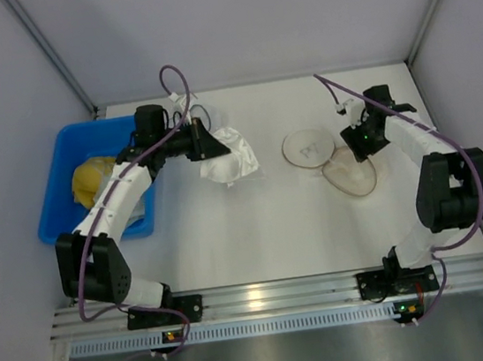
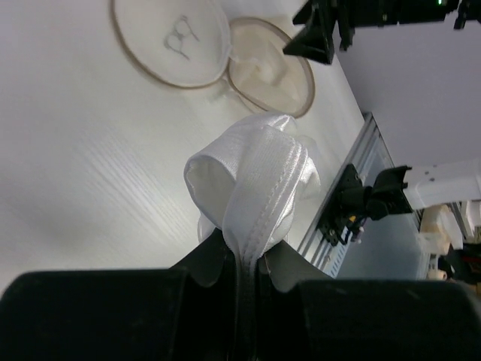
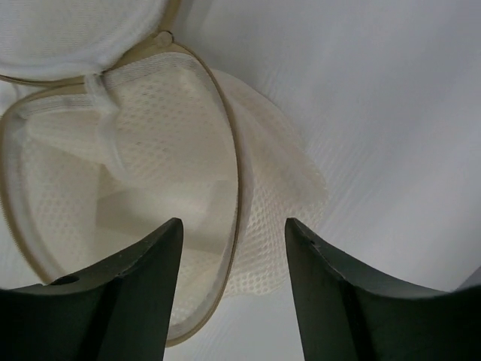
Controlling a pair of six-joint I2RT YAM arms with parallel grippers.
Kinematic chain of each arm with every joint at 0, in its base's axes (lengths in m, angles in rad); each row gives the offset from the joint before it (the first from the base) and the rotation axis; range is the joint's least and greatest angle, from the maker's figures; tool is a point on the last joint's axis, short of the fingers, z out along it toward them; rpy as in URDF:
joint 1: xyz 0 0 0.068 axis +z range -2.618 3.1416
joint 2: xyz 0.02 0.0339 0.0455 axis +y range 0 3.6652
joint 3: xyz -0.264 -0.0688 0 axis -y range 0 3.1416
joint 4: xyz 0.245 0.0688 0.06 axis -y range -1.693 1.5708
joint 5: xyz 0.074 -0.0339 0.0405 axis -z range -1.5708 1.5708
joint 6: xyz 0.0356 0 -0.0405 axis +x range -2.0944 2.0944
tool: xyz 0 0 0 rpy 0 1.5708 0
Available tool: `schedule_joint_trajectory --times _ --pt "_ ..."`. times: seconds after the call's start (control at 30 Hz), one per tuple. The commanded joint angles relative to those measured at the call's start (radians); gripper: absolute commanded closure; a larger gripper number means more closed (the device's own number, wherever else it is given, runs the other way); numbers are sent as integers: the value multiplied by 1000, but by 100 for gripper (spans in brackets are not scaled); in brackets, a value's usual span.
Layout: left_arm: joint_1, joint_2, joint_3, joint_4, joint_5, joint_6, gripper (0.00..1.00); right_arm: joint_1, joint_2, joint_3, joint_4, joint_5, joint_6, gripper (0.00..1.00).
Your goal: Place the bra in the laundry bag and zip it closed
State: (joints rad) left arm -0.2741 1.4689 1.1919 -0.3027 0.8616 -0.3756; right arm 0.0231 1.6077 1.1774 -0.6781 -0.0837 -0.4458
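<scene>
The white bra [image 1: 231, 159] hangs bunched from my left gripper [image 1: 208, 142], left of the table's centre. In the left wrist view the jaws [image 2: 252, 259] are shut on a stitched edge of the bra [image 2: 252, 177]. The laundry bag [image 1: 350, 175] lies unzipped on the table, its tan-rimmed lid [image 1: 308, 147] flipped open to the left. My right gripper [image 1: 359, 151] is open just above the bag's far edge. In the right wrist view the tan rim [image 3: 234, 177] runs between the spread fingers [image 3: 154, 263], which touch nothing. The bag also shows in the left wrist view [image 2: 270, 68].
A blue bin [image 1: 60, 155] at the far left holds a yellow cloth bundle [image 1: 90, 179]. Grey walls close in the table on the left, back and right. The aluminium base rail [image 1: 275, 296] runs along the near edge.
</scene>
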Motion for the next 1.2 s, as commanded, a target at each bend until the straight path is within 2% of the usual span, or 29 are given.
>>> schedule_joint_trajectory --times 0.0,0.03,0.1,0.13,0.2,0.23,0.37,0.6,0.77,0.9,0.97,1.1,1.17 --pt "53 -57 26 53 -42 -32 100 -8 46 28 21 104 -51 44" --pt "62 -73 14 57 -64 -32 100 -5 57 40 22 101 -66 52" --pt "70 -120 -21 69 -91 -28 100 1 92 53 15 91 -76 62" --pt "76 -134 -28 73 -128 -20 100 11 101 66 2 90 -89 69" --pt "94 -169 -29 74 -131 -22 100 21 119 74 -5 41 -93 78" --pt "131 -176 -29 77 -122 -29 100 37 121 80 -8 29 -99 86" --pt "190 -220 -54 82 -66 -49 100 101 101 93 -2 -60 -100 100" --pt "190 -280 -211 146 8 -178 100 307 46 100 6 -151 -16 100" --pt "141 -317 -353 275 -2 -322 100 394 29 107 37 -244 159 100" --pt "0 -292 -422 350 -90 -382 100 397 8 82 89 -336 344 100" --pt "-52 -248 -433 408 -143 -434 100 399 1 59 110 -404 384 100" --pt "-206 -148 -433 517 -217 -520 100 432 -11 28 130 -422 435 100" --pt "-235 -80 -431 572 -231 -568 100 445 -25 16 138 -438 438 100"
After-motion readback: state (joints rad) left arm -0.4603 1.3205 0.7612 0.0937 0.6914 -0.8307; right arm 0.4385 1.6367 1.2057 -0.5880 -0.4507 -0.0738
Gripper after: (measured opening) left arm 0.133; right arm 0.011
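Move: The right hand hovers open over the laundry bag's right-hand rim, about 4 cm below it and 1 cm to its right. The bag's open pouch is centred about 2 cm back and 5 cm left, and its round lid 8 cm ahead and 16 cm left. From the left hand, already holding the bra, the pouch lies some 35 cm right, 2 cm ahead and 19 cm lower, with the lid 12 cm ahead and 24 cm right. The right fingers sink about 3.5 cm astride the bag's rim and shut on it, then drag it some 22 cm left and slightly back, towards the bra, raising the rim and rolling the hand's left side up. The left hand keeps its pinch on the bra, swings left and up, then reverses right, back and down towards the pouch. ##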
